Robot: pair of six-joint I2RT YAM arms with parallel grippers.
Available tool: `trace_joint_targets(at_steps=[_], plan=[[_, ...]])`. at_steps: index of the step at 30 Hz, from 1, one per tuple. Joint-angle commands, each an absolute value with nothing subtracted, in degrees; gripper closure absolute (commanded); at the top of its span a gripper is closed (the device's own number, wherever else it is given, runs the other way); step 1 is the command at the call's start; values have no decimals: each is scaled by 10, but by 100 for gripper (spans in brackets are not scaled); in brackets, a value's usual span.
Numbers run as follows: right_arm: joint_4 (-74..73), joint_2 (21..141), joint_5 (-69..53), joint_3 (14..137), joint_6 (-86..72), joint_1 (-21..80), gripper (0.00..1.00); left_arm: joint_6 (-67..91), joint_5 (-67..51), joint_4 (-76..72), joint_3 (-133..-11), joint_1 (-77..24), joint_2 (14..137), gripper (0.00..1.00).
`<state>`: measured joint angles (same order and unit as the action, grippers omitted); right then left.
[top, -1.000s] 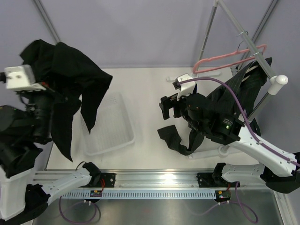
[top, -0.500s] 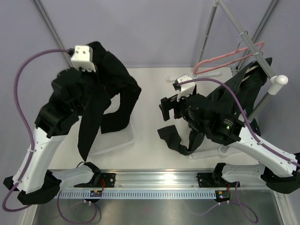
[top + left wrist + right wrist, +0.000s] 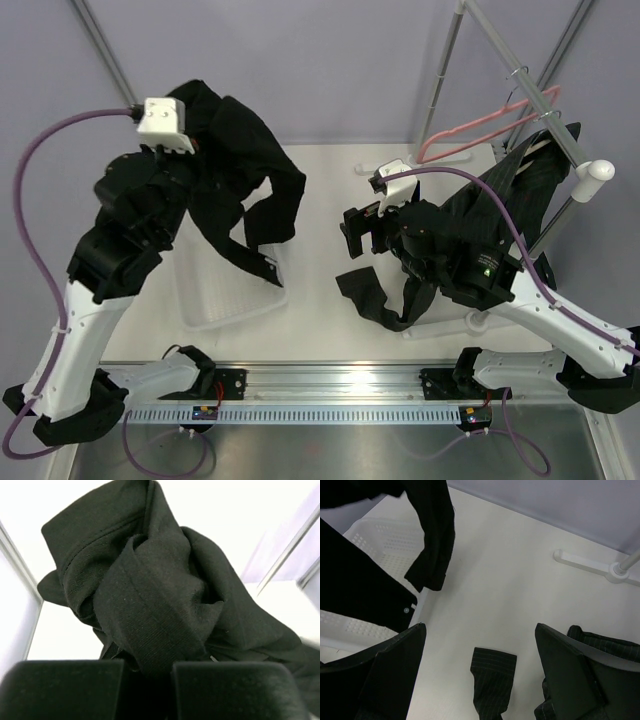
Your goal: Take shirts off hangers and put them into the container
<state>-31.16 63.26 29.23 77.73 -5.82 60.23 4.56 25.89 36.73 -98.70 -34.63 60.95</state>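
Observation:
The plain black shirt (image 3: 235,175) hangs bunched from my left gripper (image 3: 148,664), which is shut on its cloth high above the table. Its lower end (image 3: 255,262) dangles in the air above the container (image 3: 215,305), a white perforated basket at the left. In the right wrist view a black sleeve (image 3: 434,540) hangs in front of the container's wall (image 3: 380,537). The pinstriped shirt (image 3: 520,195) still hangs at the right, one sleeve (image 3: 372,297) trailing on the table. My right gripper (image 3: 480,626) stands open and empty above that striped cuff (image 3: 492,672). The bare pink hanger (image 3: 480,125) hangs from the rack.
The grey rack pole (image 3: 545,105) slants across the back right, with a white knob (image 3: 598,172) at one end. Its white foot (image 3: 585,562) lies on the table. Frame posts stand at the back corners.
My left arm has swung the black shirt rightward and lowered it, so its tail now hangs above the container. The pink hanger has shifted slightly. The right arm has not moved.

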Motion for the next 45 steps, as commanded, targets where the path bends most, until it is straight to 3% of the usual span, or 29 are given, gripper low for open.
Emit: trace_joint_targets(at_steps=[1,6,15,23,45], plan=[[-307,626,280,775,-54,600,1,75,257,302,-911,-332,578,100],[-305,628,271,777,-56,600,1,117,271,308,-808,-287,512,100],[-300,639,255,778,-57,600,1,172,309,418,-774,-223,457,100],[-295,649,246,780,-59,600,1,153,340,467,-838,-222,438,100],[-299,659,238,791,-69,600,1,179,390,575,-806,-222,362,100]])
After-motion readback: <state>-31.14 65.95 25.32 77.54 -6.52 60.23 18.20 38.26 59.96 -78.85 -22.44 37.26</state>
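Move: Below the left hand, which still holds the bunched black shirt, is the white container, its middle about 6 cm ahead, 8 cm to the left and some 46 cm down. The striped shirt's sleeve on the table is level with this hand, about 25 cm to its right and 49 cm below. From the right hand, the container is about 11 cm ahead, 28 cm left and 32 cm down. Dropping quickly by about 11 cm, the left hand keeps its pinch on the black shirt, then draws it left and back over the container towards the near left side, some 13 cm left and 10 cm back. Meanwhile it turns about 25 degrees counter-clockwise and tips its fingers down. The empty right hand stays open, easing a couple of centimetres left and down. ##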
